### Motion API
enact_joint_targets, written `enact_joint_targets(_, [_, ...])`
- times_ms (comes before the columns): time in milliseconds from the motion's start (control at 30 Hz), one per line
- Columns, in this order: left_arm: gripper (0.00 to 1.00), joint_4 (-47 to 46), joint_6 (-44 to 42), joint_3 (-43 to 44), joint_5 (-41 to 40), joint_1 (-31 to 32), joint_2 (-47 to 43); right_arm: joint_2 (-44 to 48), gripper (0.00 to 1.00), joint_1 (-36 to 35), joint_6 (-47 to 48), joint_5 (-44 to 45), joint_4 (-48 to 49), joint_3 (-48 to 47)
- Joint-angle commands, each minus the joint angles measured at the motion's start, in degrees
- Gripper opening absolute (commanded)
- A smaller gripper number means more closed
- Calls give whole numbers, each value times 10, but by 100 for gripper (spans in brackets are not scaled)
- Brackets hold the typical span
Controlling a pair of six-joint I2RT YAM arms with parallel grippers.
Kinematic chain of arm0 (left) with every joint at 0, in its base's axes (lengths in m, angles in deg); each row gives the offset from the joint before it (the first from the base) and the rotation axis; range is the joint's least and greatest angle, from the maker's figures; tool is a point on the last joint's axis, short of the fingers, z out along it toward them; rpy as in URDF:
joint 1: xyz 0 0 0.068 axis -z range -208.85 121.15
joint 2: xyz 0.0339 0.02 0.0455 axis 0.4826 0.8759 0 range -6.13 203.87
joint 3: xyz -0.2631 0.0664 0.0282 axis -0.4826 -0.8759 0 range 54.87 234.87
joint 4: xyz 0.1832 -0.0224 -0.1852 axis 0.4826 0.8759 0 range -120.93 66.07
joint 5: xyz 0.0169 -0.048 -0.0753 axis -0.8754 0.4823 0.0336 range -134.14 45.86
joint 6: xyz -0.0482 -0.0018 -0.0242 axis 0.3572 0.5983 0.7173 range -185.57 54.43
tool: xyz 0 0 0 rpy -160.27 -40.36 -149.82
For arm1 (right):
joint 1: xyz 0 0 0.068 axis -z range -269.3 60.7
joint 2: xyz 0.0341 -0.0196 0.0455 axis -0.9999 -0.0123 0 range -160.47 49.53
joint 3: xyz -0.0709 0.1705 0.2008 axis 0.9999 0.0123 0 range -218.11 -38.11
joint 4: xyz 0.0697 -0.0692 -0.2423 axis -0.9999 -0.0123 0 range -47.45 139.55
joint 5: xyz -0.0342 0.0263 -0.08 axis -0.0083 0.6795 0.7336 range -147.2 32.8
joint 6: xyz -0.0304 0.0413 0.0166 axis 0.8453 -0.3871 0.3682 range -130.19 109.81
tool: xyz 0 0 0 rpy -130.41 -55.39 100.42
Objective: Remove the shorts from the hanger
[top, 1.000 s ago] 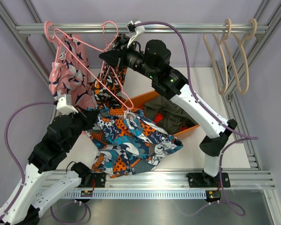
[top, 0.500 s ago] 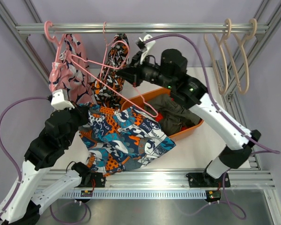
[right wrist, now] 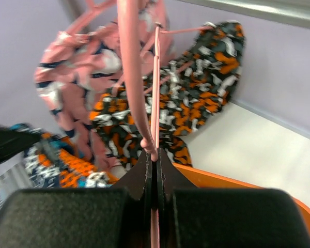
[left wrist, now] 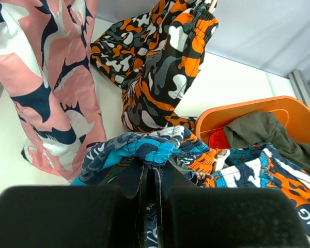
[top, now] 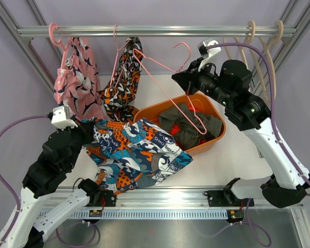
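Observation:
My left gripper (top: 89, 130) is shut on the edge of the blue, orange and white print shorts (top: 139, 155), which lie spread on the table; the pinched fold shows in the left wrist view (left wrist: 147, 150) at the gripper (left wrist: 154, 173). My right gripper (top: 180, 78) is shut on a pink wire hanger (top: 194, 111) and holds it above the orange bin, apart from the print shorts. In the right wrist view the hanger (right wrist: 132, 77) runs up from the closed gripper (right wrist: 155, 161).
Pink print shorts (top: 75, 77) and black-orange camo shorts (top: 125, 77) hang from the rail (top: 160, 31) at left. An orange bin (top: 218, 116) holds olive green shorts (top: 188, 121) and something red (left wrist: 217, 139). Beige hangers (top: 248, 62) hang at right.
My right gripper has swung right with the pink hanger, which has come away from the print shorts. My left gripper has drawn the shorts a little left and toward me.

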Motion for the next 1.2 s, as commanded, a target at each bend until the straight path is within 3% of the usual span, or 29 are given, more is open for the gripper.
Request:
enact_joint_targets(0, [0,-44,5,-1,8,-3,-6,-68,0,2,-21,112,-23,-17])
enact_joint_targets(167, [0,-36,11,3,20,-3,-8,-152,0,8,-47,176,-31,-122])
enact_joint_targets(467, [0,-35,27,-15,37,-3,-27,-270,0,14,-5,236,25,-249])
enact_joint_targets(767, [0,-49,20,-27,43,-2,-25,-270,0,44,2,249,56,-243])
enact_joint_targets(967, [0,-58,18,-27,49,-3,-16,-286,0,128,-25,232,18,-255])
enact_joint_targets(1167, [0,-64,14,-31,52,-3,-18,-238,0,213,-21,213,17,-187])
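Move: The right hand holds the empty pink hanger; the stretch of rail it goes to lies about 26 cm ahead and 10 cm right, near hand height. The orange basket is some 5 cm ahead, 5 cm right and 45 cm below; the camouflage shorts hang about 22 cm ahead, 21 cm left and 15 cm below. From the left hand, still gripping the blue patterned shorts, that rail stretch is roughly 34 cm ahead, 44 cm right and 15 cm up. The right hand swings the gripped empty hanger some 20 cm forward, then right, to the rail, turning clockwise. ##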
